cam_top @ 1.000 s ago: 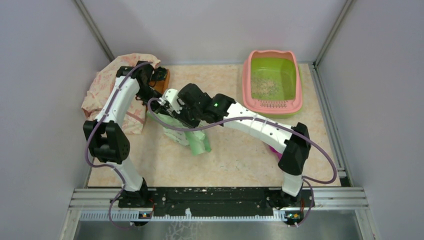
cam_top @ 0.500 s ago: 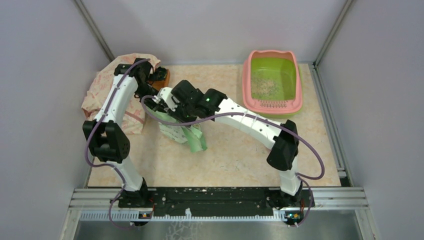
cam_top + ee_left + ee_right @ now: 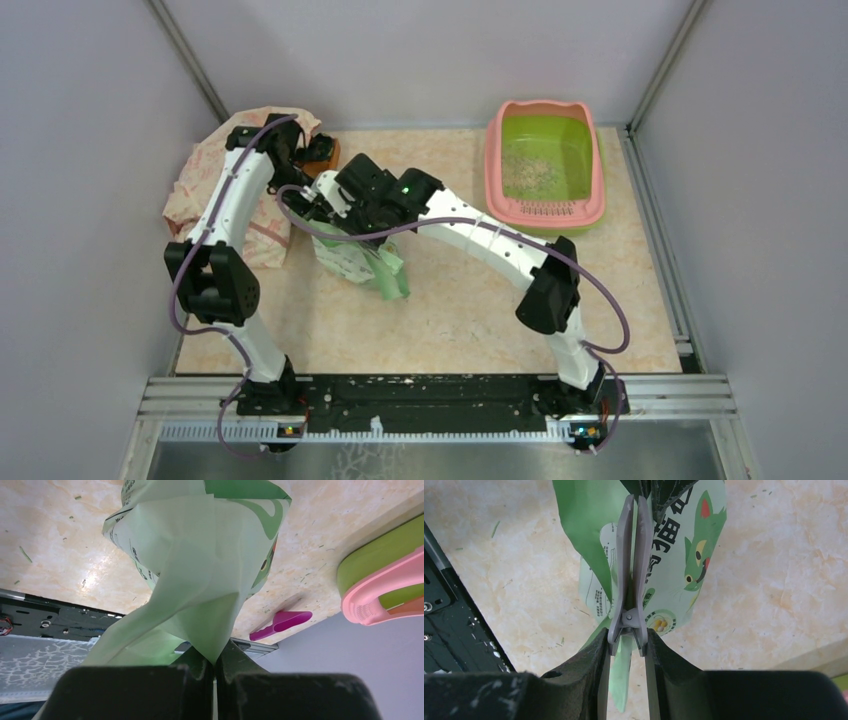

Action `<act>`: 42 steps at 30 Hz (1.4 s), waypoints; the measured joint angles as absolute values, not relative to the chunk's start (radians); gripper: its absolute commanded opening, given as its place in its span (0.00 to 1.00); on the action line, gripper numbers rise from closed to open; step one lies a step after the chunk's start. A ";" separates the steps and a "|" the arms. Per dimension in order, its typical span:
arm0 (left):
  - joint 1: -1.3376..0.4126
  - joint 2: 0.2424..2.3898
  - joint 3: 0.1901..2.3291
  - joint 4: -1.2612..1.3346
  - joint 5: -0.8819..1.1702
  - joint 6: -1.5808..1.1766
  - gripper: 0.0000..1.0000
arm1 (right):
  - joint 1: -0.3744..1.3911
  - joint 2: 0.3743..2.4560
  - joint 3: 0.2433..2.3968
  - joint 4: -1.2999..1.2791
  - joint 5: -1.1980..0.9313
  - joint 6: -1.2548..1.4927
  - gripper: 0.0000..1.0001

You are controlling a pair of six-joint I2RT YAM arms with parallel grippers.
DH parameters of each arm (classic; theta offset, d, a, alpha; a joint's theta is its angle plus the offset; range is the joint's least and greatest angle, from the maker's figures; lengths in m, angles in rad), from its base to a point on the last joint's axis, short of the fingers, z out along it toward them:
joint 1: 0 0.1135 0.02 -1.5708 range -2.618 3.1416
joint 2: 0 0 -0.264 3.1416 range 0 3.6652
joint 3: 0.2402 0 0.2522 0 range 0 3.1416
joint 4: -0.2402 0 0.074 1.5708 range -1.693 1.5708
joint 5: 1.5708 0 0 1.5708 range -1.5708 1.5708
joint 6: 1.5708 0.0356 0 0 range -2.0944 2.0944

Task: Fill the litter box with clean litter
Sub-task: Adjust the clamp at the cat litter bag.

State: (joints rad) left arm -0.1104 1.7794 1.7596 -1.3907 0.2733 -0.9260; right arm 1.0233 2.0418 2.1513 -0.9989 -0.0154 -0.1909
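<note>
The litter box point(image 3: 593, 205), pink-rimmed with a lime-green basin, stands at the back right. A thin patch of pale clean litter point(image 3: 530, 175) lies in the basin. A light green printed bag point(image 3: 365, 262) hangs above the table's left-middle, held between both arms. In the left wrist view my left gripper point(image 3: 215, 662) is shut on a fold of the bag point(image 3: 200, 570). My right gripper point(image 3: 628, 640) is shut on the handles of a grey clip point(image 3: 630, 570), which is squeezed open around the bag's point(image 3: 684, 565) top edge.
A pink patterned cloth point(image 3: 200, 190) lies at the back left beside a small brown wooden tray point(image 3: 325, 152). A purple scoop point(image 3: 282, 624) rests on the table near the right arm's base. Grey walls close in three sides, and a metal rail point(image 3: 430, 395) runs along the front.
The right arm has swung left and back with the clip. The bag has shifted left with it and hangs closer to the left arm. Both grips are unchanged.
</note>
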 measured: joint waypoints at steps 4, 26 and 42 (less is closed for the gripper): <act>-0.109 1.779 1.762 -1.391 0.271 -0.926 0.00 | 1.021 2.047 2.161 -1.004 -0.015 -0.191 0.00; -0.100 1.778 1.767 -1.393 0.268 -0.921 0.00 | 0.992 1.633 1.286 -0.294 -0.057 -0.153 0.60; -0.095 1.778 1.765 -1.393 0.275 -0.921 0.00 | 1.011 1.467 1.074 0.250 -0.068 -0.103 0.55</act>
State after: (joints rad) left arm -0.0952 1.7782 1.7645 -1.3926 0.2749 -0.9207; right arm 1.0107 1.4670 1.0737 0.2501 -0.0685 -0.1032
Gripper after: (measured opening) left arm 0.008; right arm 0.555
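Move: Between the right fingers are the clamp's handles; the clamp's middle lies about 3 cm to that hand's left, 2 cm ahead and roughly level with it. The cat litter bag's body sits some 4 cm left, 2 cm back and 13 cm below, the wooden tray about 15 cm ahead, 11 cm left and 18 cm down. From the left hand, which still pinches the bag's top, the clamp's middle is some 4 cm right and 3 cm back, about level. Letting go of the clamp's handles, the right fingers spread while the hand sinks about 6 cm, slipping back and to the right. Then it climbs some 10 cm, easing a little left again, and tips up about 40 degrees so the open fingers point more levelly leftward at the clamp. The left hand stays put and keeps its pinch on the bag's top. ##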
